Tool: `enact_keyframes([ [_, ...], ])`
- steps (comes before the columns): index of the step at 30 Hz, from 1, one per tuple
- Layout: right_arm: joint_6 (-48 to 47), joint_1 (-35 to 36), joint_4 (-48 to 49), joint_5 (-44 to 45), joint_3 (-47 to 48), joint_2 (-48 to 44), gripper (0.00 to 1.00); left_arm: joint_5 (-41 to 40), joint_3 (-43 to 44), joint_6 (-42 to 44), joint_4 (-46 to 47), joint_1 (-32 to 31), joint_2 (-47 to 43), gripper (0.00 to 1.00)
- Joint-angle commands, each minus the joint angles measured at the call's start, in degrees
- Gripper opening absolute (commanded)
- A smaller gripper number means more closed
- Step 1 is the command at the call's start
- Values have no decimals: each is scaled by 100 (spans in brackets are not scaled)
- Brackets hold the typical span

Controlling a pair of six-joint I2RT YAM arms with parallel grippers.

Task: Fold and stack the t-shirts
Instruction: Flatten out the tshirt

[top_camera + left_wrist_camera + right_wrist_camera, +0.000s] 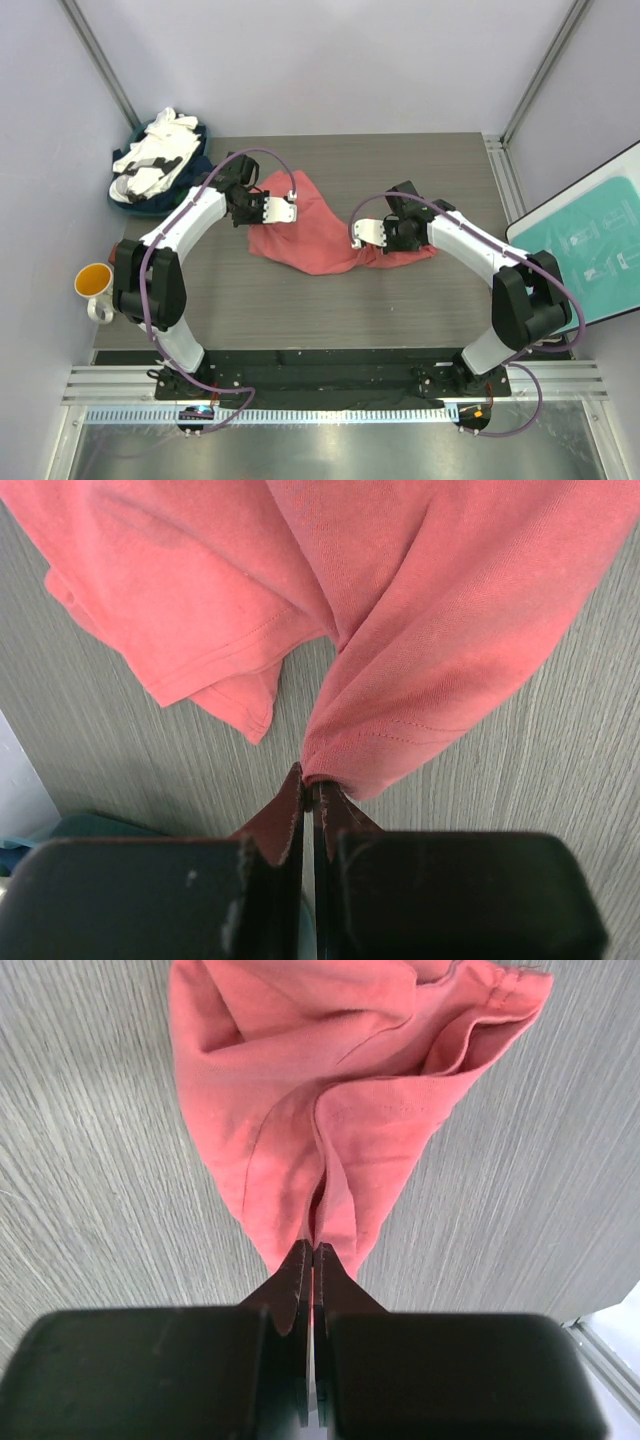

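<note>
A coral-red t-shirt (pixel 318 243) lies bunched and stretched across the middle of the grey table (pixel 400 300). My left gripper (pixel 290 209) is at its upper left end, and in the left wrist view the left gripper (pixel 310 780) is shut on a folded edge of the coral-red t-shirt (pixel 420 650). My right gripper (pixel 358 236) is at the shirt's right side. The right wrist view has the right gripper (pixel 314 1250) pinching a gathered corner of the red cloth (pixel 290 1110). The cloth hangs in folds between the two grips.
A heap of white and dark navy t-shirts (pixel 158 162) sits at the table's back left corner. An orange-lined mug (pixel 93 285) stands off the left edge. A teal board (pixel 590 240) leans at the right.
</note>
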Motion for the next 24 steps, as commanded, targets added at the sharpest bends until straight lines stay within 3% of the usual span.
enact_keyframes([
  [1,-18,-3,-106,79,302,53,1,56,173,30,133,-27,-39,0],
  [8,35,-47,34,97,338,141,1,21,120,56,159,-27,-22,0],
  [15,202,-222,2053,1353,188,351,1,65,-64,144,282,-36,207,0],
  [19,61,-398,2697,1749,285,579,1,56,-135,92,493,-62,408,0],
  [21,17,-442,3003,1915,346,650,1,-75,-222,92,668,-89,505,7],
  [24,-27,-504,3311,2109,425,808,1,-408,-302,5,948,-124,760,39],
])
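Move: The left hand holds the t-shirt's left corner about 8 cm above its landing spot on the table. The shirt's middle is roughly 14 cm right and 6 cm back, the laundry bin some 19 cm left and 11 cm ahead. The right hand pinches the other end low down. Its goal, bare table, starts about 12 cm ahead and 4 cm right, while the shirt's middle is some 15 cm left and 1 cm ahead. Still pinching its edge of the t-shirt, the right hand barely shifts at first, then sweeps it quickly forward about 10 cm, veering right and rising slightly, away from the bunched cloth towards bare table; its fingertips swing forward some 20 degrees as the hand turns clockwise. The left hand holds still, then lowers its corner about 4 cm almost straight down and begins to open. ##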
